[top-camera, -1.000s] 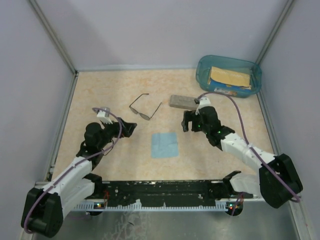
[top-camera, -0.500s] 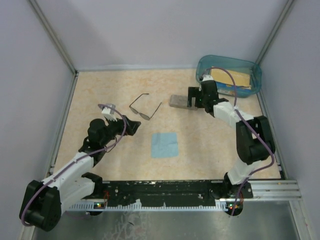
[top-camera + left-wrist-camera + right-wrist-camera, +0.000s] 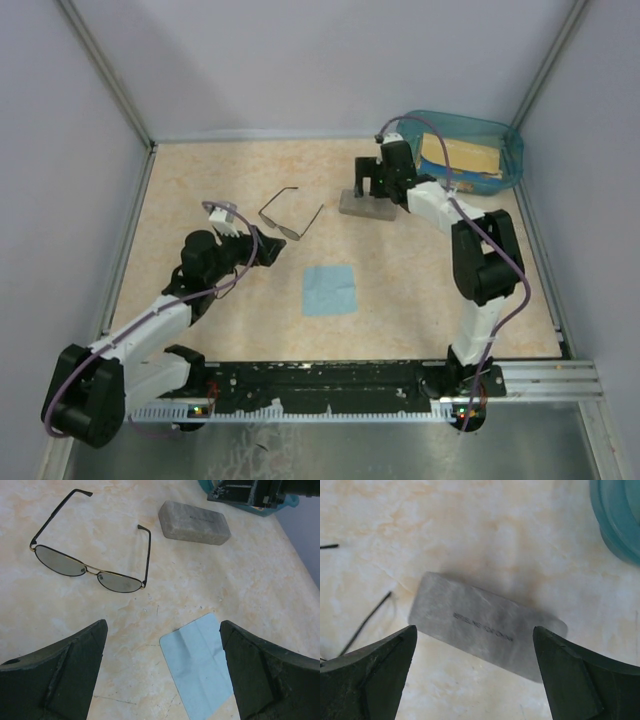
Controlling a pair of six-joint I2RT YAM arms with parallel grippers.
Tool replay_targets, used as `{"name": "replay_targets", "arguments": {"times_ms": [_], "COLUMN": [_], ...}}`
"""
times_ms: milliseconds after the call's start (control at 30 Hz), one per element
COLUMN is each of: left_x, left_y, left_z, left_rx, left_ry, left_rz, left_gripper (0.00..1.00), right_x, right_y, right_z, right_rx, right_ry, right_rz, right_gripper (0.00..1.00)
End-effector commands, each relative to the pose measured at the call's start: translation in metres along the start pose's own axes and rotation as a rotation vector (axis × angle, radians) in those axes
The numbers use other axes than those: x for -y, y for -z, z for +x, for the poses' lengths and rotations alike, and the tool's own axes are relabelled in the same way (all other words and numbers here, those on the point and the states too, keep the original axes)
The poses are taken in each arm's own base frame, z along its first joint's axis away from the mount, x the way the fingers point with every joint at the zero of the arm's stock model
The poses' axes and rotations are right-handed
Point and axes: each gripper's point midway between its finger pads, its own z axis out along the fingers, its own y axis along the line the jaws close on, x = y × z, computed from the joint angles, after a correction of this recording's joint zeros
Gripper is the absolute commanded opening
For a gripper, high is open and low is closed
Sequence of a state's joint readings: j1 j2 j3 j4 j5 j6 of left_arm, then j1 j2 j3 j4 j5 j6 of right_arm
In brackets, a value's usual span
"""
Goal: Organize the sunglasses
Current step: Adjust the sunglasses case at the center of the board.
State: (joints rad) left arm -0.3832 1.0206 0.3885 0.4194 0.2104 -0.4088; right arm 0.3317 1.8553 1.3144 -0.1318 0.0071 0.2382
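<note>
The sunglasses lie unfolded on the table, lenses toward my left arm; their thin dark frame is in full sight in the left wrist view. My left gripper is open, just short of them and holding nothing. My right gripper hovers open over the grey case. In the right wrist view the case sits between and beyond the open jaws, untouched. Both temple arm tips show at that view's left.
A light blue cloth lies flat in the middle of the table, to the right of my left jaws. A teal bin with tan contents stands at the back right, close to the case. Grey walls enclose the table on three sides.
The right arm swung from mid-table to the back, over the grey case, and its jaws opened wider. The left gripper crept slightly toward the sunglasses.
</note>
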Motion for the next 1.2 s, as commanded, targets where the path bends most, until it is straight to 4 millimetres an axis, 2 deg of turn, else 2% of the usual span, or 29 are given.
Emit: {"name": "replay_targets", "arguments": {"times_ms": [0, 200, 367, 567, 733, 967, 1167], "left_x": [0.017, 0.018, 0.016, 0.015, 0.014, 0.016, 0.017], "left_y": [-0.006, -0.003, 0.001, 0.003, 0.003, 0.005, 0.003], "left_z": [-0.022, -0.020, -0.021, -0.022, -0.022, -0.022, -0.021], "left_rx": [0.048, 0.041, 0.045, 0.049, 0.049, 0.047, 0.040], "left_ry": [-0.022, -0.019, -0.028, -0.036, -0.035, -0.037, -0.033], "left_rz": [0.051, 0.050, 0.034, 0.024, 0.022, 0.029, 0.036], "left_gripper": [1.00, 1.00, 1.00, 1.00, 1.00, 1.00, 1.00], "right_x": [-0.035, -0.062, -0.075, -0.091, -0.102, -0.090, -0.060], "right_y": [-0.008, -0.041, -0.063, -0.078, -0.087, -0.085, -0.073], "right_z": [-0.039, -0.059, -0.061, -0.057, -0.043, -0.033, -0.036], "right_rx": [0.063, 0.023, -0.011, -0.045, -0.083, -0.099, -0.090], "right_ry": [0.045, 0.048, 0.047, 0.056, 0.073, 0.078, 0.023], "right_rz": [-0.023, -0.060, -0.077, -0.103, -0.112, -0.070, -0.058], "right_gripper": [0.99, 0.97, 0.97, 0.97, 0.97, 0.99, 0.99]}}
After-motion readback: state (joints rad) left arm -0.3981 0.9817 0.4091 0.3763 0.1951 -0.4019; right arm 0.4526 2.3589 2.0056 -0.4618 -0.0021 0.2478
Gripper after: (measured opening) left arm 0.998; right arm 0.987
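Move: Beneath the open right hand and slightly behind it lies the grey sunglasses case, its middle about 3 cm back, 1 cm to the left and 8 cm down. The sunglasses lie some 20 cm to this hand's left and 6 cm back; the teal basket stands roughly 20 cm to its right and 8 cm ahead. From the left hand the case is about 15 cm ahead, 24 cm to the right and 13 cm lower. Swinging left and forward over the case towards the clear board off its far left corner, the right hand ends about 10 cm left and 6 cm farther out. It first lifts a couple of centimetres, then sinks to finish some 4 cm below its start, easing back slightly from its farthest reach. The wrist tips down and turns a little counter-clockwise; the fingers stay wide open. ##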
